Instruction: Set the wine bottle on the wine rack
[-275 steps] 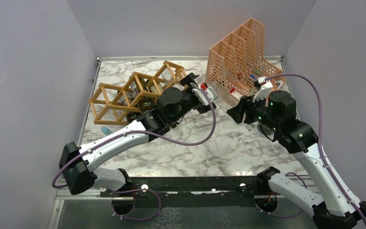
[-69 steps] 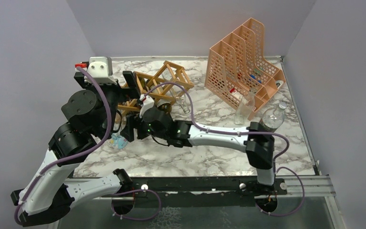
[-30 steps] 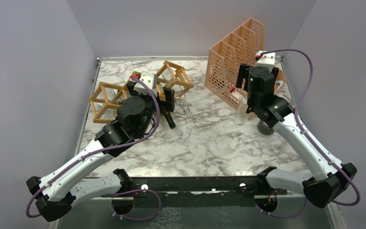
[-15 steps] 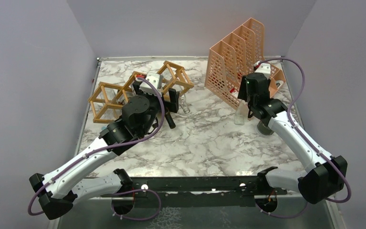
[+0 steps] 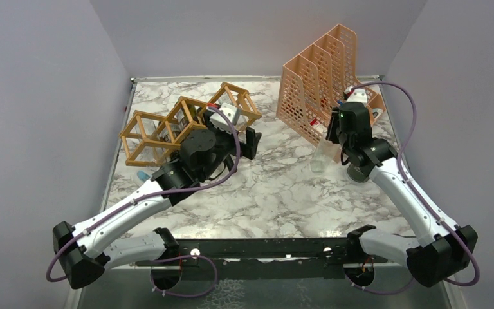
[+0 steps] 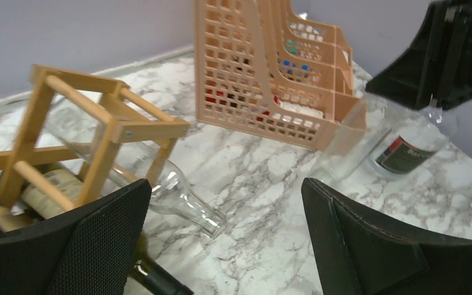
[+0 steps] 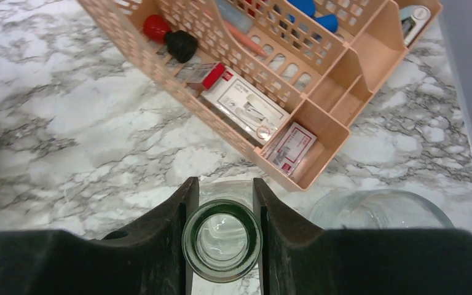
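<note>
A clear glass wine bottle (image 5: 321,154) stands tilted beside the peach file holder. My right gripper (image 5: 332,132) is on its top; in the right wrist view the gripper (image 7: 224,184) is shut on the bottle's neck, with the open mouth (image 7: 221,239) between the jaws. The left wrist view shows this bottle (image 6: 341,144) leaning. The wooden wine rack (image 5: 161,129) lies at the back left with bottles in its cells. My left gripper (image 5: 241,151) is just right of the rack (image 6: 104,120), and it (image 6: 224,187) is open with nothing between its fingers.
The peach mesh file holder (image 5: 321,84) with small items stands at the back right. A labelled clear bottle (image 5: 360,170) stands right of the held one. A clear bottle neck (image 6: 184,203) and a dark one (image 6: 153,279) stick out of the rack.
My right gripper has come down on the clear bottle's neck and shut on it, and the bottle now leans. My left arm has shifted right from the rack, its gripper still open.
</note>
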Tool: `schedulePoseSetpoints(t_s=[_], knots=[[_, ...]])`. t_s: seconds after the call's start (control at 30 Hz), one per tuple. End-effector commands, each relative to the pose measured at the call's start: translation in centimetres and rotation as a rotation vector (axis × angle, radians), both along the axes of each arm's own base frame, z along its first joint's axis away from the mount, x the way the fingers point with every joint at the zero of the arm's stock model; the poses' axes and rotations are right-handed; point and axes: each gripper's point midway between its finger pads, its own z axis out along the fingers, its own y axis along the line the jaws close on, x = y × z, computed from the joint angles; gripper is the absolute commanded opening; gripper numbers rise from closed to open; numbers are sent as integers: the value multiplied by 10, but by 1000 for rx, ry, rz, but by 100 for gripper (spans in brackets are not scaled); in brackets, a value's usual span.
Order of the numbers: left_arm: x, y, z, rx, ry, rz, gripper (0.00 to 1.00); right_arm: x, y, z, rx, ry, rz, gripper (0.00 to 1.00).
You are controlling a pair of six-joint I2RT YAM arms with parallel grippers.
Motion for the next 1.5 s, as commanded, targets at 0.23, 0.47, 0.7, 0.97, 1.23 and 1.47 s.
schedulePoseSetpoints(t_s=[0.23,0.47,0.7,0.97,1.23,1.47], knots=[[-17,-99,-60,-26,-40,-435,99,-41,67,81,272,-141,411,8],[-34,-132,-80,3,-81,-589,99,-62,87,103,365,-170,531,8],[-46,-150,-98,6,-107,-698,99,-76,99,126,437,-215,612,8],[-28,-149,-104,49,-200,-605,93,-92,109,138,497,-223,682,8],[-31,-156,-95,114,-333,-623,79,-101,105,136,518,-203,665,11],[-31,-164,-98,153,-371,-634,68,-106,103,133,530,-188,653,14]])
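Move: Well to the left gripper's right, some 26 cm, and about 7 cm farther out, the clear bottle's middle hangs roughly 19 cm lower; the wine rack lies 18 cm to that gripper's left and 9 cm ahead, 22 cm lower. From the right hand, already pinching the bottle's neck, the left gripper is about 28 cm left, 7 cm back and 9 cm higher; the crate is 14 cm ahead and the glass jug 11 cm to the right, both about 15 cm below. Swinging in from the rack side, the left hand goes about 16 cm right and 11 cm down, turning some 35 degrees clockwise, then partly closes its wide-open fingers around the bottle's body. The right hand keeps its neck grip and carries the bottle up, left and back, about 10 cm each, turning counter-clockwise and swinging the base leftward to meet the left fingers. ##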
